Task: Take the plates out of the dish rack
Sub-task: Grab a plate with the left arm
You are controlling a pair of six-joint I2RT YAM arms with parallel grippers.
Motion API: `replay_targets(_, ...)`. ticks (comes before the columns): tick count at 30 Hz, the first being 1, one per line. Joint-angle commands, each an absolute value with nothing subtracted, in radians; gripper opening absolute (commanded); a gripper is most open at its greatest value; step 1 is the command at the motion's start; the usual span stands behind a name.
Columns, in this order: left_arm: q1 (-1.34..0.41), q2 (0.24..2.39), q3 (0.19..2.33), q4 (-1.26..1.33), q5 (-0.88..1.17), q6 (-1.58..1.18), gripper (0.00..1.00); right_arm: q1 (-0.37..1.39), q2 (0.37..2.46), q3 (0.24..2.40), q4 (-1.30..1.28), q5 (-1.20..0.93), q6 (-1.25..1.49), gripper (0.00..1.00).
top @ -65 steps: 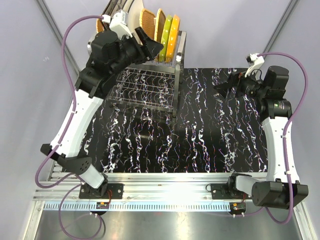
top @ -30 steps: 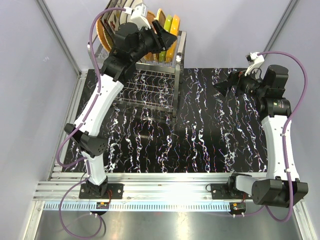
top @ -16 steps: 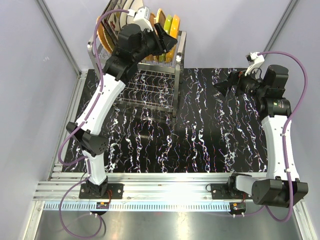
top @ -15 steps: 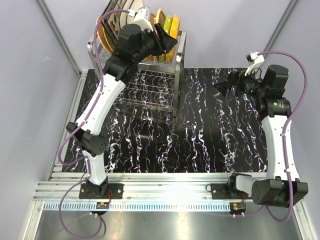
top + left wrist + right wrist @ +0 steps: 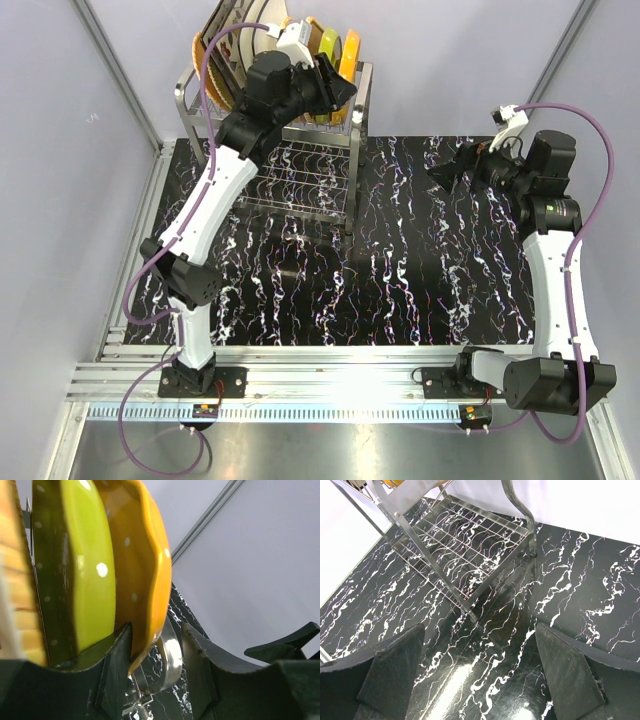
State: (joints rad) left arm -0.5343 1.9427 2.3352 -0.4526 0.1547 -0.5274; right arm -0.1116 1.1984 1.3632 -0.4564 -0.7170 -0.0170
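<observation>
The dish rack (image 5: 300, 165) stands at the back left with plates upright in its top tier. An orange dotted plate (image 5: 145, 565) is the rightmost, with a green dotted plate (image 5: 82, 580) beside it and a wicker plate (image 5: 12, 590) further left. My left gripper (image 5: 156, 635) straddles the orange plate's lower rim. One finger (image 5: 117, 670) sits between the green and orange plates, against the orange one. The other finger (image 5: 200, 665) stands apart, with the rack's steel rail (image 5: 170, 655) in the gap. From above, the left gripper (image 5: 335, 90) is at the rack's right end. My right gripper (image 5: 480, 675) hangs open and empty.
Cream plates (image 5: 245, 30) and a wicker plate (image 5: 203, 62) fill the rack's left end. The rack's wire lower shelf (image 5: 465, 545) is bare. Black marbled tabletop (image 5: 400, 270) spreads in front of the rack. The right gripper (image 5: 445, 172) hovers over the table's back right.
My left gripper has swung right along the rack top from the wicker plates to the orange end plate, and its jaws have narrowed a little. The right arm has not moved.
</observation>
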Motion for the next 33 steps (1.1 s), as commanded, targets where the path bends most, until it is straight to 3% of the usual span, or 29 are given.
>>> replay_targets(1,-0.528,1.968,2.344,-0.422,0.173,-0.5,0.45,-0.11,1.178,1.361,-0.42,-0.698,-0.014,1.0)
replay_targets(5,-0.529,1.965,2.345,-0.41,0.178,-0.499,0.38,-0.11,1.175,1.353,-0.42,-0.695,-0.017,1.0)
replay_targets(12,-0.528,1.939,2.347,-0.367,0.189,-0.497,0.15,-0.11,1.169,1.35,-0.419,-0.693,-0.015,1.0)
replay_targets(15,-0.529,1.924,2.349,-0.342,0.195,-0.502,0.0,-0.11,1.169,1.348,-0.417,-0.693,-0.014,1.0)
replay_targets(33,-0.551,1.842,2.347,-0.132,0.224,-0.456,0.0,-0.11,1.164,1.338,-0.413,-0.693,-0.011,1.0)
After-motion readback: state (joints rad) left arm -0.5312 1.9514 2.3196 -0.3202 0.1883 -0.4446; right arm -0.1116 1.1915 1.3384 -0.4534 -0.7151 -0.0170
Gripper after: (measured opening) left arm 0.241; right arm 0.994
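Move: The orange plate stands on edge in the rack, its near rim already between the left hand's half-open fingers; its middle lies about 8 cm ahead of the hand, level sideways, roughly 3 cm higher. The green plate stands about 3 cm to the left of it, and the nearest woven plate some 6 cm to the left of it, both about as far out. From the right hand, the orange plate is roughly 18 cm ahead, 19 cm left and 13 cm above. The orange plate's near rim is pinched between the left hand's fingers, which close from about half open to a quarter while the hand sinks barely half a centimetre. Keeping that grip, the hand then rises roughly 2.5 cm, slowly at first, and its fingertips tip up by some 8 degrees. ##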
